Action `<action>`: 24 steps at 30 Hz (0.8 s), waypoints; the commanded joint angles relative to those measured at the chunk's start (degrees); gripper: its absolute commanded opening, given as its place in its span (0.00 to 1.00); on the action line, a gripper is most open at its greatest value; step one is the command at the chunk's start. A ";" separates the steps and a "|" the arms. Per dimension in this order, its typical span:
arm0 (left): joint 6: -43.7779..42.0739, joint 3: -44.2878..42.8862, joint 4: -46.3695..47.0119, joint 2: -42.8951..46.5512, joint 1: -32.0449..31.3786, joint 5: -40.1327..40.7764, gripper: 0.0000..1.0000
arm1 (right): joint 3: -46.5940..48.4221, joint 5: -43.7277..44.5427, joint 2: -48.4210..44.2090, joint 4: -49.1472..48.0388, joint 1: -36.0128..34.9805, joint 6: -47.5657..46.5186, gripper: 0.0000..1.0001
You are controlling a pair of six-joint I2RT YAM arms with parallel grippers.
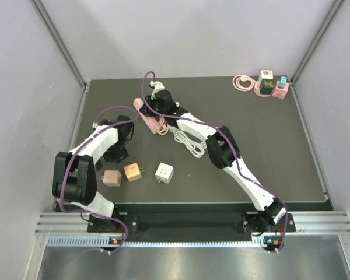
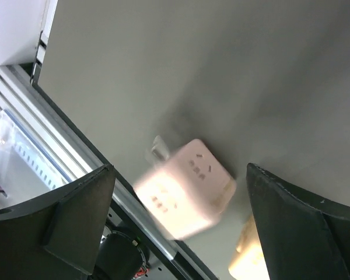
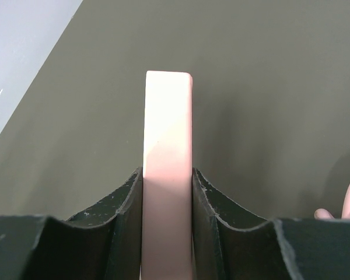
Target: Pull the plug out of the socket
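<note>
A pink power strip (image 1: pixel 147 115) lies on the dark table at centre left. My right gripper (image 1: pixel 161 104) is shut on it; in the right wrist view the strip (image 3: pixel 167 116) stands edge-on between the two fingers of the gripper (image 3: pixel 167 175). A coiled pink cable (image 1: pixel 188 142) runs from the strip's near end. Its plug is hidden under the right wrist. My left gripper (image 1: pixel 118 153) is open and empty, just left of the strip. In its own view the gripper (image 2: pixel 179 169) frames a pinkish tan cube socket (image 2: pixel 184 186).
Three loose cubes lie in a row near the front: pinkish tan (image 1: pixel 111 178), orange-tan (image 1: pixel 133 172), white (image 1: pixel 164 171). A coiled pink cable (image 1: pixel 241 82) and small coloured adapters (image 1: pixel 272 86) sit at the back right. White walls enclose the table.
</note>
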State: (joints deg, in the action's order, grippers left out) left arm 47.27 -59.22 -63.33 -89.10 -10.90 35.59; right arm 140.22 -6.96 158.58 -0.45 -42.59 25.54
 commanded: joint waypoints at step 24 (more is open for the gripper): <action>-11.41 4.38 19.39 43.12 0.00 -29.81 0.98 | -7.32 -4.03 -23.04 16.33 2.77 -5.24 0.89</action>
State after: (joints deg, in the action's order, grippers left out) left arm 35.51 -56.01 -47.59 -47.18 -10.90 8.97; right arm 134.78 -10.46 147.22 11.18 -40.03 22.83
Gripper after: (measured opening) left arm 0.982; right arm 0.881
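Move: The pink cube plug is between the left hand's open fingers or just below them, roughly 3 cm back, 1 cm to the right and 3 cm down. The orange plug is about 10 cm to that hand's right and level with it, the white plug about 22 cm to its right and 1 cm back. The right hand still grips the pink power strip, whose middle is some 2 cm back. The pink cord is about 9 cm to that hand's right and 7 cm back, the white power strip 15 cm right and 4 cm back. The right fingers spread and let go of the pink power strip, easing about 1 cm forward and right first; then that hand lifts some 5 cm and swings right over the strip. The left hand, still wide open, leaves the pink cube plug, climbing about 15 cm and going right, while its wrist turns so the fingers point forward and down instead of left and down. ##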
